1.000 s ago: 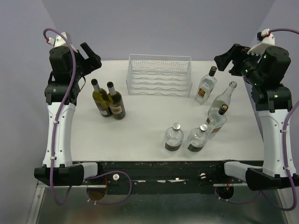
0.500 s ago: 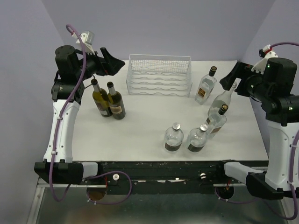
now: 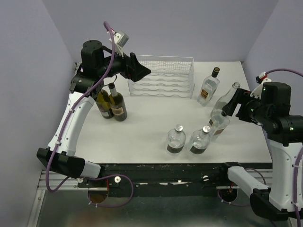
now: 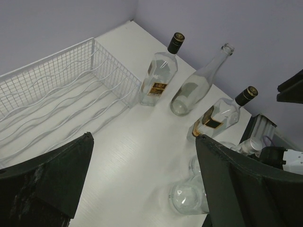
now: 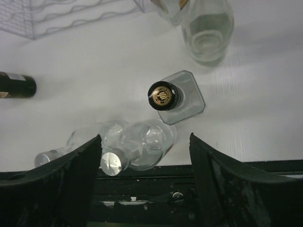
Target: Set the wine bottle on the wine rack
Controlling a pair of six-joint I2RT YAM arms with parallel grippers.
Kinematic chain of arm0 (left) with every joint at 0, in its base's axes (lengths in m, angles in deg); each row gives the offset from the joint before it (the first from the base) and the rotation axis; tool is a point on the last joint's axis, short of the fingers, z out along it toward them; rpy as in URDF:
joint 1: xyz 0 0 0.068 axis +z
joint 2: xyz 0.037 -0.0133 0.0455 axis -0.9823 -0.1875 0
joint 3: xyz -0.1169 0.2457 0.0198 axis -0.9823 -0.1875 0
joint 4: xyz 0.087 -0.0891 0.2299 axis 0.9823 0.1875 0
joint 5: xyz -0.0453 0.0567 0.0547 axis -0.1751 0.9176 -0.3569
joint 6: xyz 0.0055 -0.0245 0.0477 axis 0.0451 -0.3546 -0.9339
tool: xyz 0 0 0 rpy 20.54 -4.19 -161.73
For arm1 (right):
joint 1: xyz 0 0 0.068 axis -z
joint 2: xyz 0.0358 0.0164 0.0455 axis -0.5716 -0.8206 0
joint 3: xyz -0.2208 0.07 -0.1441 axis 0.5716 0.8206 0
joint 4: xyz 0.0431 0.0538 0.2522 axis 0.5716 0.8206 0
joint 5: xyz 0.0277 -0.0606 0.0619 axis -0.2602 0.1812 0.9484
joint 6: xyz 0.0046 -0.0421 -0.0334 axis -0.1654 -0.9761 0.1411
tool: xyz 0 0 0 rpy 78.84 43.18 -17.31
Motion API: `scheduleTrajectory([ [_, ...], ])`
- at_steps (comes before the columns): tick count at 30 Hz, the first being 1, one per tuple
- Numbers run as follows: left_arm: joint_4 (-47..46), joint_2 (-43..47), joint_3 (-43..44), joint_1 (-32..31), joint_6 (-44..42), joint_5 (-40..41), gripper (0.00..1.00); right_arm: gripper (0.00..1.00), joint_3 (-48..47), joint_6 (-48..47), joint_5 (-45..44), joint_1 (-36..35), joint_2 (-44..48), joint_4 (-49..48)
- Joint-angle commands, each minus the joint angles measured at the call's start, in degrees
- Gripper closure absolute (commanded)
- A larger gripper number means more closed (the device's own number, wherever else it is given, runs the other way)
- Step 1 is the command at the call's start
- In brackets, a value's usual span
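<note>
The white wire wine rack [image 3: 163, 75] stands at the back middle of the table, with its wavy shelves [image 4: 57, 94] bare. Two dark wine bottles [image 3: 103, 101] [image 3: 117, 102] stand upright left of it. My left gripper [image 3: 138, 70] hangs open above the rack's left end, past the dark bottles, and its jaws [image 4: 143, 137] are wide apart and hold nothing. My right gripper [image 3: 232, 105] is open over the clear bottles on the right. A square bottle with a black cap [image 5: 165, 96] stands just beyond its fingertips [image 5: 145, 136].
Clear bottles crowd the right side: a flat one with a black cap [image 3: 208, 87], a tall open-necked one [image 3: 226, 99], the square one [image 3: 218, 124], and two round stoppered ones [image 3: 176, 139] [image 3: 201, 140] near the front edge. Purple walls close in behind and on both sides.
My left arm has swung right, from beside the dark bottles to over the rack's left end. My right arm has come down and forward over the clear bottles, its jaws slightly narrower.
</note>
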Motion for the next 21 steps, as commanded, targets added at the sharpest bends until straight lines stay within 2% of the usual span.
scheduleTrajectory([
  [1, 0.90, -0.35, 0.47, -1.21, -1.51, -0.58, 0.01, 0.23, 5.69, 1.47, 0.03, 0.17, -1.05, 6.24],
  [8, 1.34, 0.79, -1.28, -1.83, -1.42, 0.83, 0.01, 0.27, 6.49, 1.56, -6.73, 0.17, -5.26, 3.95],
  [14, 1.61, 1.76, -2.43, -1.92, -1.34, 1.88, 0.01, 0.27, 8.42, 1.03, -7.18, 0.17, -6.85, 1.14],
  [18, 1.70, 1.76, -2.60, -2.01, -1.33, 2.32, 0.01, 0.35, 8.42, -0.46, -7.26, -0.88, -8.34, -0.53],
  [21, 2.05, 1.76, -2.52, -1.92, -1.60, 2.67, 0.01, 0.37, 9.04, -0.11, -8.57, -2.63, -9.57, -1.94],
])
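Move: The black-capped clear bottle stands upright about 3 cm ahead of the right hand, level sideways, its middle some 20 cm below. The uncapped clear bottle is roughly 13 cm beyond it and 4 cm farther right. The nearer metal-capped jug stands about 5 cm back from the right hand, 9 cm to its left and 25 cm down. From the left hand the black-capped bottle lies some 39 cm right, 11 cm back and 28 cm below. Lower the right gripper about 8 cm, quickly at first and then easing, onto the cap of the near black-capped bottle, tipping the fingers some 15 degrees further down and edging forward a little late on. Start narrowing the still open fingers around the cap without shutting them. Let the left gripper sink about 2 cm, open and empty, well away from the bottles. ##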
